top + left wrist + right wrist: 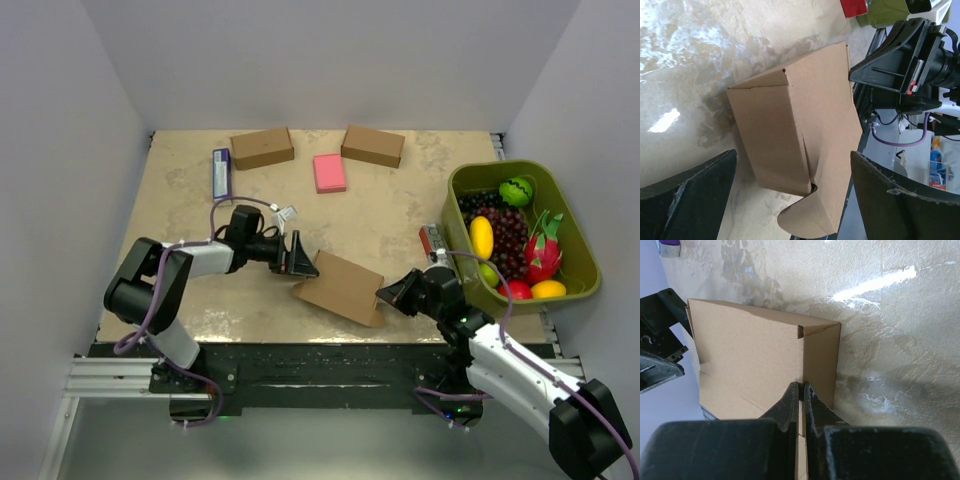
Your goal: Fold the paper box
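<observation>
The paper box (pixel 342 287) is brown cardboard, partly folded, lying near the table's front edge between my two arms. In the left wrist view the paper box (pixel 790 135) has a raised side wall and a rounded tab pointing toward me. My left gripper (pixel 299 256) stands wide open at the box's left end, and nothing touches its fingers (pixel 690 195). My right gripper (pixel 388 295) is at the box's right end. In the right wrist view the right gripper (pixel 800 386) is shut on a thin upright cardboard edge of the paper box (pixel 750 355).
Two closed brown boxes (pixel 262 147) (pixel 373 146) and a pink pad (pixel 329 172) lie at the back. A blue-and-white packet (pixel 221 172) is at the back left. A green basket (pixel 500 168) of fruit stands at the right, with a small red item (pixel 430 240) beside it.
</observation>
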`<state>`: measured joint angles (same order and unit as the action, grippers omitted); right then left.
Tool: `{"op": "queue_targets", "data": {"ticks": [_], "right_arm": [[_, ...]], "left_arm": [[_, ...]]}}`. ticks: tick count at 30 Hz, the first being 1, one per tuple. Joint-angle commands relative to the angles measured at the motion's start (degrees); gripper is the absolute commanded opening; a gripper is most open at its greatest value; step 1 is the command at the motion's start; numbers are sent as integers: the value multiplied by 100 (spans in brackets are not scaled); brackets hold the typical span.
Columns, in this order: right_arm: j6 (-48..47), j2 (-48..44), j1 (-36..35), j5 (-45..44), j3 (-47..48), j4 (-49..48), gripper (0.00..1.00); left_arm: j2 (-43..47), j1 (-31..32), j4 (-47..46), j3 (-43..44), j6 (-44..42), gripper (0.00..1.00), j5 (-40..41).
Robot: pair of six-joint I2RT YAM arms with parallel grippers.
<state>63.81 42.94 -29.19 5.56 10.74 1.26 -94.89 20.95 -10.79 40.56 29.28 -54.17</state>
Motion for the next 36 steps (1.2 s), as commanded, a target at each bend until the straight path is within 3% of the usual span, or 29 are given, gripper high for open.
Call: {"op": "queue_targets", "data": {"ticks": [1, 7, 10, 11, 17, 19, 20, 21, 23, 24, 25, 27, 30, 36], "right_arm": [[-79, -14, 19, 68, 86, -3, 0], [-193, 83, 19, 33, 165, -64, 0], [-281, 127, 19, 6, 209, -55, 0], [-299, 136, 19, 6, 226, -29, 0], [-703, 189, 10, -38, 551, 172, 2], [-975, 145, 10, -81, 779, 261, 14], [-1106, 119, 19, -90, 867, 357, 36], [-1369, 84, 19, -108, 1068, 419, 49], [-1765, -5, 19, -91, 1306, 533, 63], [-2193, -13, 10, -90, 1447, 603, 81], [-2441, 13, 1, -73, 1744, 647, 87], [-3177, 92, -43, 85, 2088, 805, 94], [-4161, 302, -489, 104, 2791, 972, 96], [-5579, 1118, -2449, -994, 3917, 1702, 98]], "left_arm": [[-161, 155, -599, -74, 350, 100, -348], [-363, 313, -1144, -179, 719, 95, -576], [-355, 357, -1250, -197, 781, 81, -594], [-355, 366, -1259, -206, 790, 72, -603], [-477, 375, -1540, -285, 1079, 49, -647], [-504, 375, -1786, -364, 1343, 45, -647], [-495, 366, -1908, -469, 1474, 43, -665], [-469, 366, -2171, -531, 1780, 42, -682], [-286, 366, -2453, -741, 2142, 41, -691], [-197, 366, -2663, -794, 2483, 41, -700], [-109, 357, -2726, -847, 2634, 41, -656], [181, 305, -2762, -979, 2994, 41, -560], [383, 199, -2893, -1155, 3494, 41, -524], [515, 59, -4104, -2059, 4996, 40, -586]]}}
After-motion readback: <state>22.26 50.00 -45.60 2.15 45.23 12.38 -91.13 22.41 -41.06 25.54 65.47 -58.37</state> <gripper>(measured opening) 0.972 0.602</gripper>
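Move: Some 7 cm to the right of the wide-open left hand, 4 cm back and about 3 cm below is the middle of the paper box, its left end already facing the fingers. From the right hand, whose shut fingers are at the box's right end, that middle lies about 8 cm left, 1 cm ahead and 2 cm below. The red carton lies 12 cm right and 9 cm ahead of the right hand; the pink box is 20 cm ahead and 5 cm right of the left hand. Easing some 2 cm right and back, slightly down, the left hand closes on the box's left end, then draws back and rises about 4 cm with the end held, its wrist tilting. The right hand stays against the right end meanwhile, then opens wide, comes free and swings up about 18 cm and 7 cm left over the box, tipping its fingers upward and turning counter-clockwise. ##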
